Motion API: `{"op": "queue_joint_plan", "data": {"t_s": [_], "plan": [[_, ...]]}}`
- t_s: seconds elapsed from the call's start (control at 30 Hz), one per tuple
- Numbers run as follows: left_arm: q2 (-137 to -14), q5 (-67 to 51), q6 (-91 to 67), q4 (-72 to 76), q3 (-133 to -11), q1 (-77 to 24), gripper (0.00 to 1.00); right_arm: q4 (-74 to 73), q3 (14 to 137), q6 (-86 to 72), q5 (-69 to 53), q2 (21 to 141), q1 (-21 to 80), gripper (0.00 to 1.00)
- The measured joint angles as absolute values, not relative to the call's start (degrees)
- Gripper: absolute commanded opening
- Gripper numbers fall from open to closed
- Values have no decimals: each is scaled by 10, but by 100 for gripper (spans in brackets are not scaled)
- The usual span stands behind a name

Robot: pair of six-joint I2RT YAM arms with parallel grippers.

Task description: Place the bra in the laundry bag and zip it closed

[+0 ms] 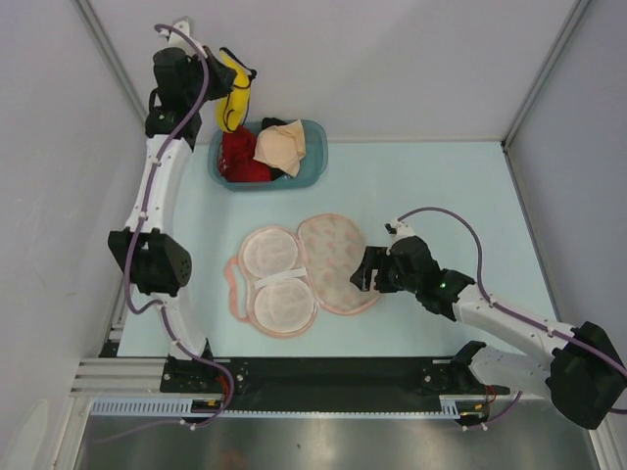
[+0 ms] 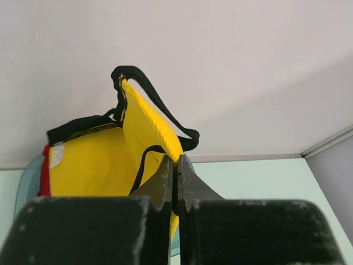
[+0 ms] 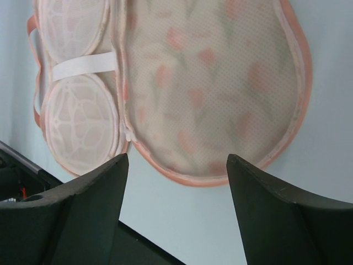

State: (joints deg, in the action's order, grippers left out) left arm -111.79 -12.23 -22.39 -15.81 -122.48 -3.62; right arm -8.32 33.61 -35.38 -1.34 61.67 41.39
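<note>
The yellow bra (image 1: 233,96) with black straps hangs lifted above the left end of the blue basket (image 1: 312,166). My left gripper (image 1: 214,70) is shut on it, its jaws pinching the yellow cup's edge (image 2: 160,135). In the left wrist view my left gripper (image 2: 175,165) shows both fingers pressed together on the fabric. The pale pink laundry bag (image 1: 299,272) lies open and flat in the middle of the table, its printed lid (image 3: 215,83) to the right. My right gripper (image 1: 364,270) hovers open at the lid's right edge, with nothing between its fingers (image 3: 176,165).
The blue basket at the back holds a red garment (image 1: 240,157) and a beige garment (image 1: 282,147). White walls close in the table at the back and sides. A black rail (image 1: 323,377) runs along the near edge.
</note>
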Motion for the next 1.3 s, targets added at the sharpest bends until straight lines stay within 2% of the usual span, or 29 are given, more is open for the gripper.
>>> {"op": "queue_joint_plan", "data": {"t_s": [0.2,0.27,0.53,0.77,0.87,0.9,0.97,1.0,1.03,1.13,1.3], "plan": [[-1035,-15,-142,-213,-1223,-133,0,-125,338,-360,26,604,415,78],[-1001,16,-114,-222,-1187,-178,0,-141,339,-364,40,594,415,78],[-838,194,-59,-239,-894,-431,0,-270,361,-469,151,495,418,78],[-812,390,-60,-225,-694,-685,0,-375,363,-554,229,384,419,78],[-836,440,-77,-236,-660,-780,27,-401,363,-569,242,354,416,78],[-853,444,-89,-243,-660,-808,48,-407,363,-571,244,347,413,78],[-880,431,-105,-250,-657,-853,59,-418,363,-574,246,343,407,78],[-886,416,-118,-246,-647,-875,74,-423,362,-575,245,343,405,78],[-885,402,-126,-245,-637,-888,80,-426,362,-575,245,343,403,78],[-856,332,-153,-230,-595,-919,85,-430,358,-573,239,343,399,78],[-702,233,-201,-206,-517,-888,83,-404,330,-557,193,356,398,77]]}}
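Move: The left hand, high above the table's far left, already has the yellow bra hanging from shut fingers; the laundry bag's flowered panel lies about 24 cm back and 24 cm to its right, some 40 cm below. The clothes bin is roughly 11 cm ahead, 3 cm right and 35 cm below, with its beige cloth about 12 cm ahead and 8 cm right. From the right hand, the flowered panel is some 12 cm ahead, 6 cm left and 10 cm below. Back towards the base in one fast sweep of some 50 cm, the left arm carries the bra away from the bin, rising slightly, then swinging right and well down to the bag's near right edge; the wrist rolls and turns clockwise, and the fingers open, let go, then lift a little. The right hand, still open, clears about 12 cm to the right, turning some 30 degrees clockwise. ##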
